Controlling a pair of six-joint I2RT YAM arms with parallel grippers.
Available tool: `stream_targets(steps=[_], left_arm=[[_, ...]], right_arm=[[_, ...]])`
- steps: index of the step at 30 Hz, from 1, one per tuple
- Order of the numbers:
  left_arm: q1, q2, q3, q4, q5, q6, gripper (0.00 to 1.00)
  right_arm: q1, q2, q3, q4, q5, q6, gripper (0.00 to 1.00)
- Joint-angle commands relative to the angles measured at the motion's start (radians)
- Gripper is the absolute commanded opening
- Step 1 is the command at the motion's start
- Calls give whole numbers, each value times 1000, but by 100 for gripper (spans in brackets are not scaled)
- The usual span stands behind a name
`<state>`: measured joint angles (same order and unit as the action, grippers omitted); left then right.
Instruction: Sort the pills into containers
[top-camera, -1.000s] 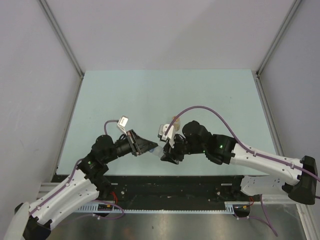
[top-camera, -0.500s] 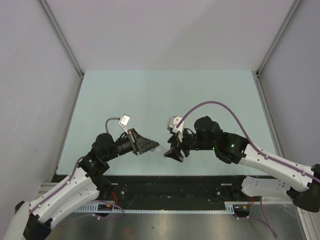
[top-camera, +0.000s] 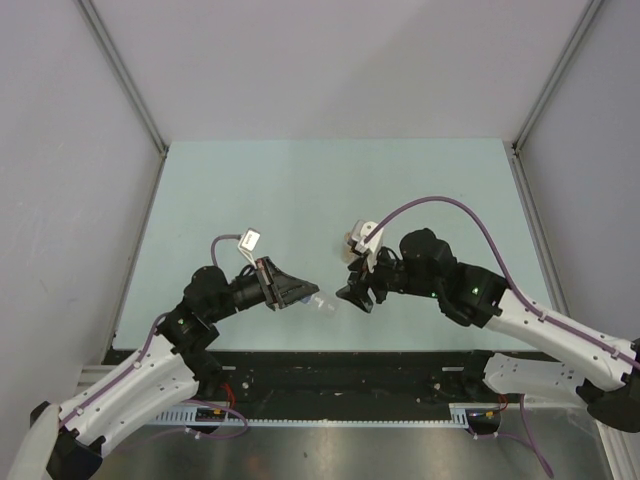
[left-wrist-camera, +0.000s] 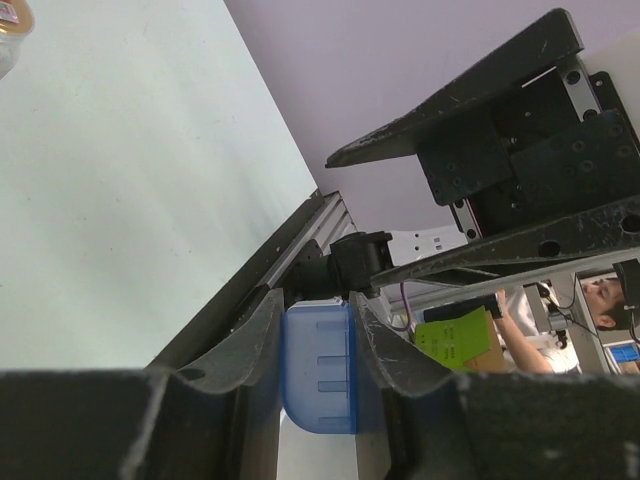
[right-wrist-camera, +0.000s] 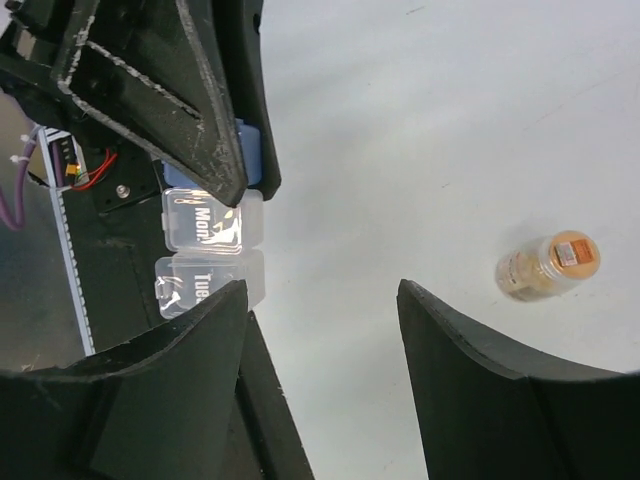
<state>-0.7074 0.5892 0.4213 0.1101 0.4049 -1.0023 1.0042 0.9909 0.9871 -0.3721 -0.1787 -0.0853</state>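
Observation:
My left gripper (top-camera: 303, 293) is shut on the blue end (left-wrist-camera: 320, 365) of a small pill box (top-camera: 320, 300), held high above the table, a little in from its near edge. The box's clear compartments (right-wrist-camera: 212, 220), marked "Mon" and "Tue", stick out past the left fingers (right-wrist-camera: 200, 120). My right gripper (top-camera: 358, 294) hovers a little to the right of the box. In its own view it (right-wrist-camera: 320, 290) is open, with only bare table between the jaws. A stubby round jar (right-wrist-camera: 550, 265) with orange-tan contents stands upright on the table beyond it, half hidden (top-camera: 351, 241) from above. I see no loose pills.
The pale green table (top-camera: 300, 190) has grey walls on three sides. A black rail (top-camera: 330, 365) runs along its near edge, just below both grippers. The jar also shows at the top left corner (left-wrist-camera: 10, 25) of the left wrist view.
The right gripper has drawn back from the pill box, up and to the right, and its jaws have spread wider. The left arm and the box have stayed put.

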Motion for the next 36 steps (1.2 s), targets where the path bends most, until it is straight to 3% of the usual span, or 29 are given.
stream_targets(steps=[1,4,8,25,36], left_arm=[[0,0,34,46,18,10,0],[0,8,30,46,15,7,0],[0,17,34,46,14,5,0],[0,15,37,46,18,4,0],[0,26,36,46,29,14,1]], right_arm=[[8,-53,4,30,-67,15,69],[59,-67,4,51,-67,13,80],[154,-49,5,58,63,1,86],[313,94,5,55,527,-53,89],[246,3,5,35,561,-47,89]])
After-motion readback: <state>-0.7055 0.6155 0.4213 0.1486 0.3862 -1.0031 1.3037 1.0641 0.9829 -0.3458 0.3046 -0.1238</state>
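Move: The clear part of the pill container, its blue end pinched in the left fingers, lies about 6 cm left of the right hand, 3 cm back and 2 cm lower. The orange-capped pill bottle stands on the table some 20 cm ahead of the right hand, about level with it sideways and 15 cm below. From the left hand, that clear part is about 3 cm to the right and 1 cm back. The right hand arcs back about 5 cm, swings left and down, then forward towards the container, its fingers opening wider. ##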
